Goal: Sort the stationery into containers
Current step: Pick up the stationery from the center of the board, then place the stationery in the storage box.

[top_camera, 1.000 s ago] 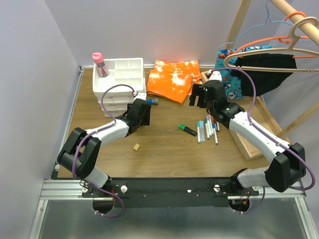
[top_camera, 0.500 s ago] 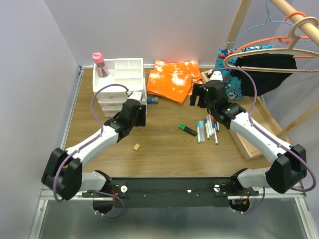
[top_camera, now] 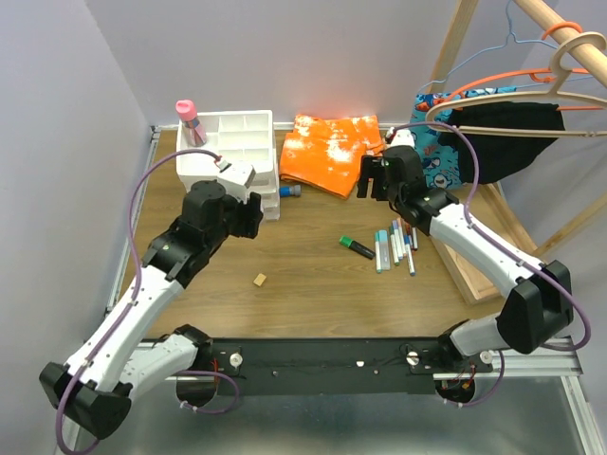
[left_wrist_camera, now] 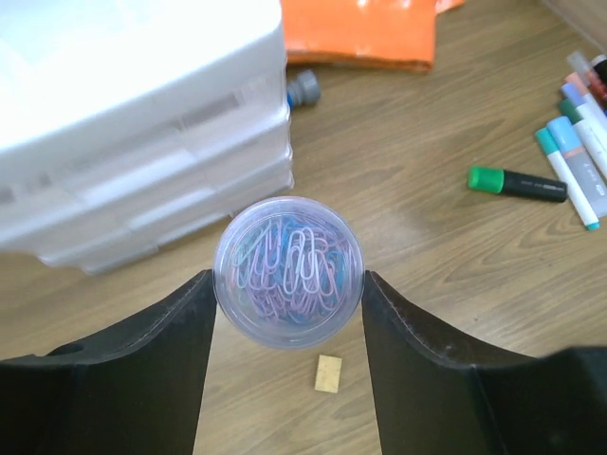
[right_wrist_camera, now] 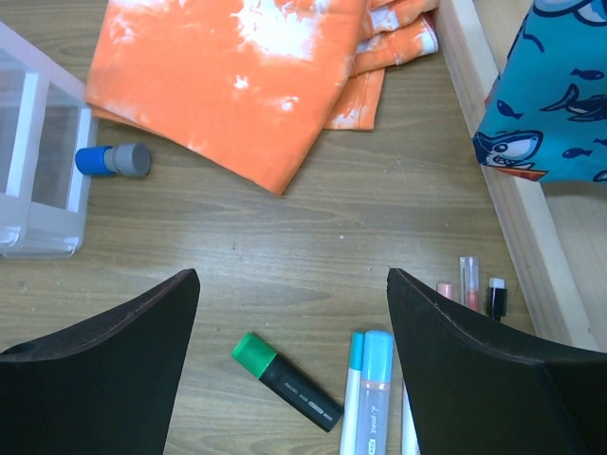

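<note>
My left gripper [left_wrist_camera: 288,284] is shut on a clear round tub of paper clips [left_wrist_camera: 288,270], held above the table in front of the white drawer unit [left_wrist_camera: 142,123] [top_camera: 232,152]. A pink-capped bottle [top_camera: 190,121] stands in the unit's top tray at its left. The blue-capped tube [top_camera: 289,192] [right_wrist_camera: 114,159] lies beside the unit's right side. My right gripper [right_wrist_camera: 292,284] [top_camera: 375,178] hangs open and empty over the wood, above the green-capped marker [right_wrist_camera: 285,379] [top_camera: 357,247] and the slim pens [right_wrist_camera: 375,398] [top_camera: 396,245].
An orange cloth [top_camera: 332,152] lies behind the tube. A small tan block [top_camera: 258,279] sits on the table near the front. A shallow wooden tray [top_camera: 474,265] and a rack with hangers and blue fabric [top_camera: 441,142] border the right side.
The left arm has risen and drawn back toward the left with the tub, its jaws closing a little on it. The right gripper drifted slightly toward the cloth.
</note>
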`<state>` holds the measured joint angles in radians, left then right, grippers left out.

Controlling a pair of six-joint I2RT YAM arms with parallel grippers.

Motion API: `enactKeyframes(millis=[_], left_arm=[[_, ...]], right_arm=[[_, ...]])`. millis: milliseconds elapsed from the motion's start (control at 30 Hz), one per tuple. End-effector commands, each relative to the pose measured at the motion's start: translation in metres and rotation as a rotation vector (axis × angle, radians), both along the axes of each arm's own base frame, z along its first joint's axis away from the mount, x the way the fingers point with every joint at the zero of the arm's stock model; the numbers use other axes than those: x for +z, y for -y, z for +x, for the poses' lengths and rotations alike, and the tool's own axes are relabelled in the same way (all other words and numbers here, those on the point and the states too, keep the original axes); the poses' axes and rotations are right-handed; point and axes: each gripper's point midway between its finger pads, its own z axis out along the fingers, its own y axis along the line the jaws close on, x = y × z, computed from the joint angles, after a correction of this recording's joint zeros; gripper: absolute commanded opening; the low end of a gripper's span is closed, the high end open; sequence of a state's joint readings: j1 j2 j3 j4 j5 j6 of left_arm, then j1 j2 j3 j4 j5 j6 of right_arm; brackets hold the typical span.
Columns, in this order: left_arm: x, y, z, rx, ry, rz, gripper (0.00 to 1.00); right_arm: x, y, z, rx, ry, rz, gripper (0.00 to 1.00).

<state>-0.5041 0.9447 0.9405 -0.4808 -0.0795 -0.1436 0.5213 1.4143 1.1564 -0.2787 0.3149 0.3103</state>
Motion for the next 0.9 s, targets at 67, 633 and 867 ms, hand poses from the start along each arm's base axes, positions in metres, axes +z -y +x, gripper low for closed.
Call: enactKeyframes(millis=[67, 633, 867], left_arm=[[0.084, -0.024, -0.007, -0.058, 0.216, 0.073, 0.56], [0.155, -0.098, 0.081, 0.150, 0.344, 0.134, 0.52], [0.129, -0.120, 0.115, 0.209, 0.202, 0.126, 0.52]], right_arm=[[0.010, -0.012, 0.016, 0.034, 0.027, 0.019, 0.87], [-0.002, -0.034, 0.029, 0.093, -0.020, 0.049, 0.85], [-0.002, -0.034, 0.024, 0.094, -0.024, 0.061, 0.86]])
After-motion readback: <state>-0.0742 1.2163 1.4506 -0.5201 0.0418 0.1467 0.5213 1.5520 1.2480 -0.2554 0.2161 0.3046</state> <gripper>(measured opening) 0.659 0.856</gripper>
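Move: My left hand already grips the paperclip jar in front of the white organizer. The left compartment of the organizer's top tray lies about 16 cm ahead and 11 cm to the left, roughly level with this hand. The pencil bottle stands in that compartment, some 19 cm ahead, 13 cm left and a little higher; the blue-capped bottle lies about 17 cm ahead, 7 cm right and 19 cm below. From my right hand that compartment is about 34 cm left, 7 cm ahead, near level. Keeping the paperclip jar pinched, my left hand first climbs about 12 cm while swinging left, tipping its fingers up some 20 degrees, then sweeps forward and left, over the tray's front-left part, with a slight counter-clockwise turn. My empty right hand eases a few centimetres left and forward, staying open. ##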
